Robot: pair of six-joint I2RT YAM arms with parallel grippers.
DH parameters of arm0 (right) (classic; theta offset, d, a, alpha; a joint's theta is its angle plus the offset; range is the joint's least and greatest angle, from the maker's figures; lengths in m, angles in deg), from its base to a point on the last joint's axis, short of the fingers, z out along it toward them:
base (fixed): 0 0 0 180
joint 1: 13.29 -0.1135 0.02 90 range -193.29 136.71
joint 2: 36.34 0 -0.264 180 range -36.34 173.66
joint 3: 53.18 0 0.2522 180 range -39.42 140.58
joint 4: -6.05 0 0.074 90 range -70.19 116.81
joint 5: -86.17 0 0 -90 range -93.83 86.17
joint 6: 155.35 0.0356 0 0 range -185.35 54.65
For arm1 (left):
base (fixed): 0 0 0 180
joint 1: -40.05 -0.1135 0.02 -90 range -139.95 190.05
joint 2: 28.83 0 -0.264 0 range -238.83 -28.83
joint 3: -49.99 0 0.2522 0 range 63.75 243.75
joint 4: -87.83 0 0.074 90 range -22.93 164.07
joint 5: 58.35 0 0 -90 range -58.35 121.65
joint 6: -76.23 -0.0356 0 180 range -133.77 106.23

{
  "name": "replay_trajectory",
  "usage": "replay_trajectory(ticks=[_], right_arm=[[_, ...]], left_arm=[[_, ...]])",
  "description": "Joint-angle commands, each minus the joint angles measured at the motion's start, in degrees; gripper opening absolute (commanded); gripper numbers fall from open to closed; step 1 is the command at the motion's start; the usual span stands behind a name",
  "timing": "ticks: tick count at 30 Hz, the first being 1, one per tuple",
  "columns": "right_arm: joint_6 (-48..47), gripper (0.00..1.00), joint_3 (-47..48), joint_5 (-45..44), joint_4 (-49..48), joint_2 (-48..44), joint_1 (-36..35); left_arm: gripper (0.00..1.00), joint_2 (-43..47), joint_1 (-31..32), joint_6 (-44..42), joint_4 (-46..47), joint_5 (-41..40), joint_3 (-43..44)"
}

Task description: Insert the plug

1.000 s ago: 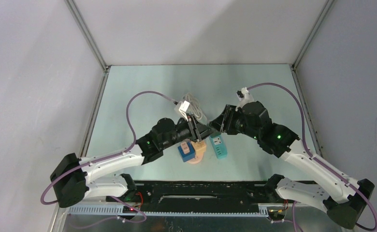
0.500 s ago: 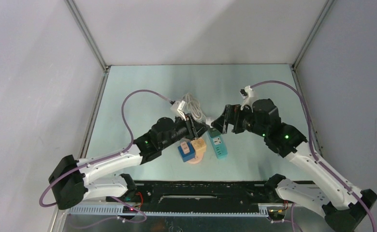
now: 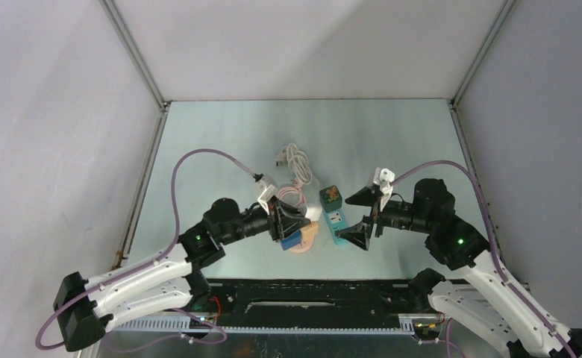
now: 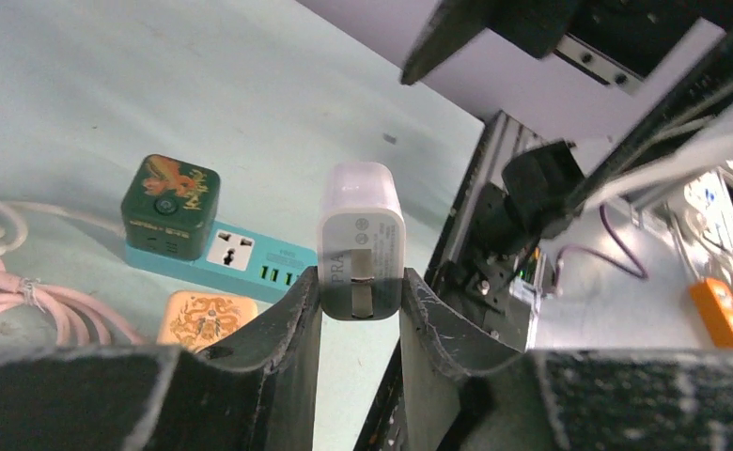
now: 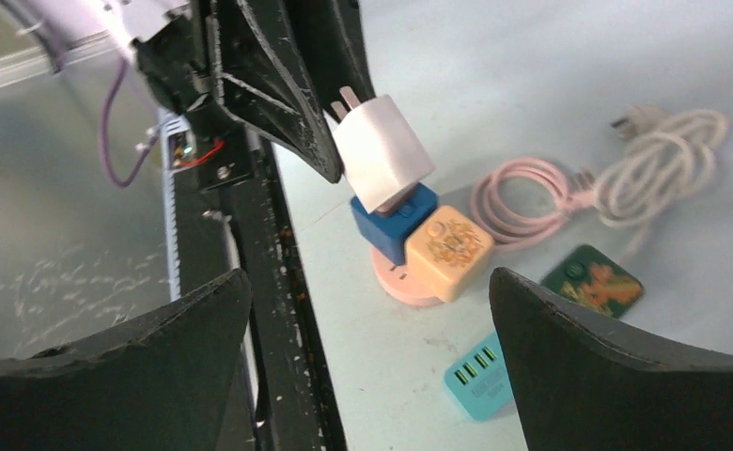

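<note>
A white plug (image 4: 361,235) with metal prongs sits pinched between my left gripper's (image 4: 361,282) fingers, which are shut on it. It hangs above a pink round socket base (image 5: 410,282) that carries a blue cube (image 5: 396,221) and an orange cube (image 5: 449,249). In the top view the left gripper (image 3: 292,220) is just left of the teal power strip (image 3: 338,225). A dark green cube (image 3: 331,198) stands on the strip's far end. My right gripper (image 3: 363,216) stands wide open right of the strip, holding nothing.
A coiled pink cable (image 5: 522,202) and a white cable with its plug (image 5: 659,155) lie beyond the sockets. The table's black near edge rail (image 5: 259,282) runs close beside the pink base. Grey walls enclose the table on three sides.
The right gripper opened and moved toward the near side, leaving the green cube standing on the teal strip. The left arm pulled back toward the near left with the white plug.
</note>
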Motion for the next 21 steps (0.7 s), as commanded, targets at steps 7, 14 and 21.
replay_trajectory(ticks=[7, 14, 21], right_arm=[[-17.59, 0.96, 2.4, 16.94, -2.96, 8.7, -7.79], [-20.91, 0.82, 5.8, 18.54, -0.92, 14.87, -9.05], [-18.12, 0.69, 5.91, 18.87, -3.04, 17.4, -8.47]], left_arm=[[0.0, 4.45, 0.37, -14.25, 6.72, 12.73, -7.56], [0.0, 5.1, 1.99, -16.34, 10.09, 14.83, -9.18], [0.0, 7.25, 2.88, -18.03, 10.88, 13.44, -9.99]])
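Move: The left gripper still holds the white plug at its tips, about 2 cm to the right of its hand point and 1 cm ahead. From the right gripper the white plug lies about 7 cm left, 1 cm ahead and roughly level. Down on the table, some 18 cm below the right gripper, the yellow plug sits 5 cm ahead and 7 cm left, the blue plug 1 cm ahead and 13 cm left, the green plug 14 cm ahead and 2 cm left. Close in on the held white plug with the open right gripper: bring it about 5 cm left and 4 cm back, sinking some 3 cm, swing it roughly 30 degrees counter-clockwise, and begin narrowing its fingers late, short of touching. Meanwhile draw the left gripper back about 5 cm, dipping then partly rising, and turn and roll its wrist so the plug faces the right fingers, keeping its grip. ##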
